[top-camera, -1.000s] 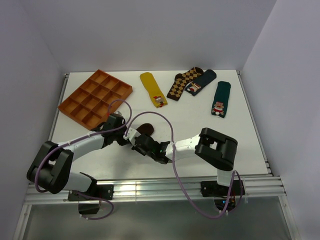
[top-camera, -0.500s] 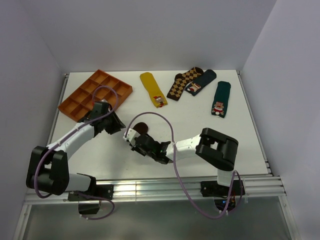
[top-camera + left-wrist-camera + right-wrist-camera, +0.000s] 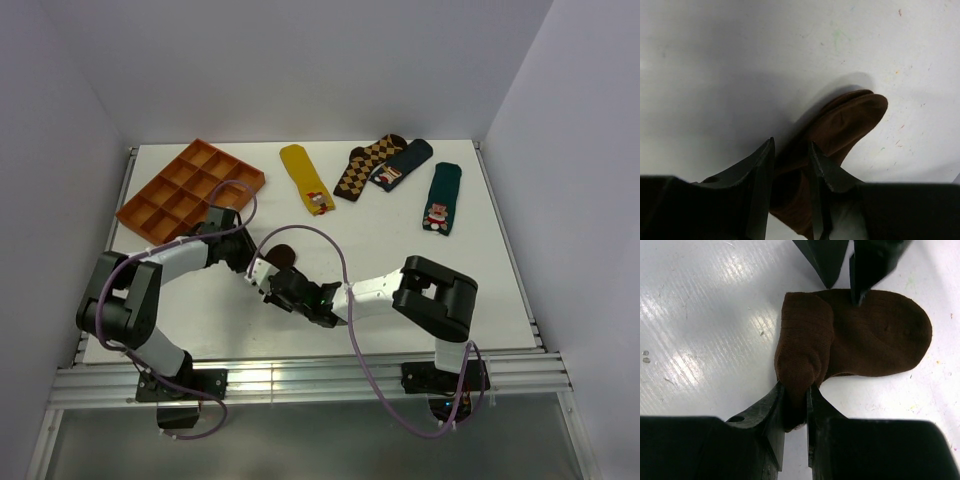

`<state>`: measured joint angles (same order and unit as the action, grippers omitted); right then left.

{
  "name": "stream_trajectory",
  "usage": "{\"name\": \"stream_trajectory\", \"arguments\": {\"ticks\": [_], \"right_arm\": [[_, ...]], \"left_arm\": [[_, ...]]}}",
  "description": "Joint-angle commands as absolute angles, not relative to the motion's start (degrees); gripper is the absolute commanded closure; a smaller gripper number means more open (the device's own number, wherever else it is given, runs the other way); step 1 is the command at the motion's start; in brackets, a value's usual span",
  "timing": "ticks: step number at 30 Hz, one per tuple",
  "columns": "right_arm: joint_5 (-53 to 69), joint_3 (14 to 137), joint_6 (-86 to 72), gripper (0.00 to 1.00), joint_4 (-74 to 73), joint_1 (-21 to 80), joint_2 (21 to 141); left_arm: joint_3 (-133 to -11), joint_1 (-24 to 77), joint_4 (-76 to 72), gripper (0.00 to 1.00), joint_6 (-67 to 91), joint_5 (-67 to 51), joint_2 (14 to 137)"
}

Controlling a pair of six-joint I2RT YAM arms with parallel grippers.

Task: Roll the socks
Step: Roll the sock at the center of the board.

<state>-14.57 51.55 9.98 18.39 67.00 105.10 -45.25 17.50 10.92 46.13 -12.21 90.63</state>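
The socks (image 3: 875, 335) lie as one dark brown piece on the white table, the near end folded over into a thick roll. My right gripper (image 3: 796, 386) is shut on that roll, with fabric pinched between both fingers. In the top view the sock (image 3: 284, 257) sits mid-table, the right gripper (image 3: 276, 278) just in front of it. My left gripper (image 3: 791, 142) is open, low over the sock (image 3: 845, 122), and brown fabric shows in the gap between its jaws. The left gripper's fingers (image 3: 825, 260) reach in from the left, one tip over the sock's edge. In the top view the left gripper (image 3: 243, 257) stands just left of the sock.
An orange compartment tray (image 3: 190, 192) stands at the back left. A mustard sock (image 3: 306, 178), a diamond-patterned sock (image 3: 365, 167), a navy sock (image 3: 402, 164) and a green sock (image 3: 441, 198) lie along the back. Cables loop over both arms.
The left gripper opened, drew back to the left, then returned to the sock's left edge. The right gripper stayed on the rolled end, its jaws a little wider.
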Motion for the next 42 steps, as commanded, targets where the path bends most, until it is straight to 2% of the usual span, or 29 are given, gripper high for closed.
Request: {"name": "stream_trajectory", "arguments": {"ticks": [1,3,6,9,10,14,23,35,42], "right_arm": [[-14.5,52.7,11.2,1.0,14.0,67.5,103.3],[-14.4,52.7,11.3,1.0,14.0,67.5,103.0],[-14.4,52.8,11.7,1.0,13.7,67.5,102.7],[-14.9,52.8,12.6,1.0,14.0,67.6,101.7],[-15.3,52.7,12.8,1.0,14.1,67.5,101.3],[-17.5,52.9,15.5,1.0,14.5,67.5,99.3],[-19.4,54.3,19.6,1.0,15.3,67.9,99.7],[-13.1,51.2,14.3,1.0,18.5,67.8,103.2],[-6.2,50.5,9.2,1.0,17.5,65.9,104.6]], "left_arm": [[-46.5,18.6,5.9,0.63,45.1,-13.7,91.8],[-46.2,18.7,5.4,0.64,44.9,-13.4,92.9],[-46.1,19.2,4.5,0.71,44.8,-13.6,95.3],[-45.8,20.1,3.6,0.83,44.7,-13.3,96.9],[-45.7,20.5,3.4,0.9,44.7,-13.4,97.5],[-45.3,21.7,2.4,0.98,44.5,-13.9,98.3],[-44.2,24.3,1.1,1.0,45.0,-15.2,99.1],[-44.6,25.0,0.5,0.99,45.7,-16.5,99.8],[-44.4,25.0,-1.5,0.94,45.0,-15.9,98.6]]}}
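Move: The brown sock's flat toe part runs out about 4 cm to the right of the left hand's half-open fingers, level with them forward and back and some 2 cm lower. The rolled end is roughly 4 cm back and 1 cm right; the grid box's middle lies about 15 cm ahead and 15 cm left, the yellow sock's 21 cm ahead and 14 cm right. From the right hand, gripping the roll, the toe part lies some 7 cm ahead and 2 cm right. The left fingers sink about 1 cm and shut on the brown sock's edge beside the roll, then draw the fabric to the right, some 6 cm in all, easing to a stop low over the board as the hand turns about 10 degrees clockwise. The right hand keeps its grip on the roll, lifts it a couple of centimetres while tipping slightly up, then lowers it nearly back to where it was. ##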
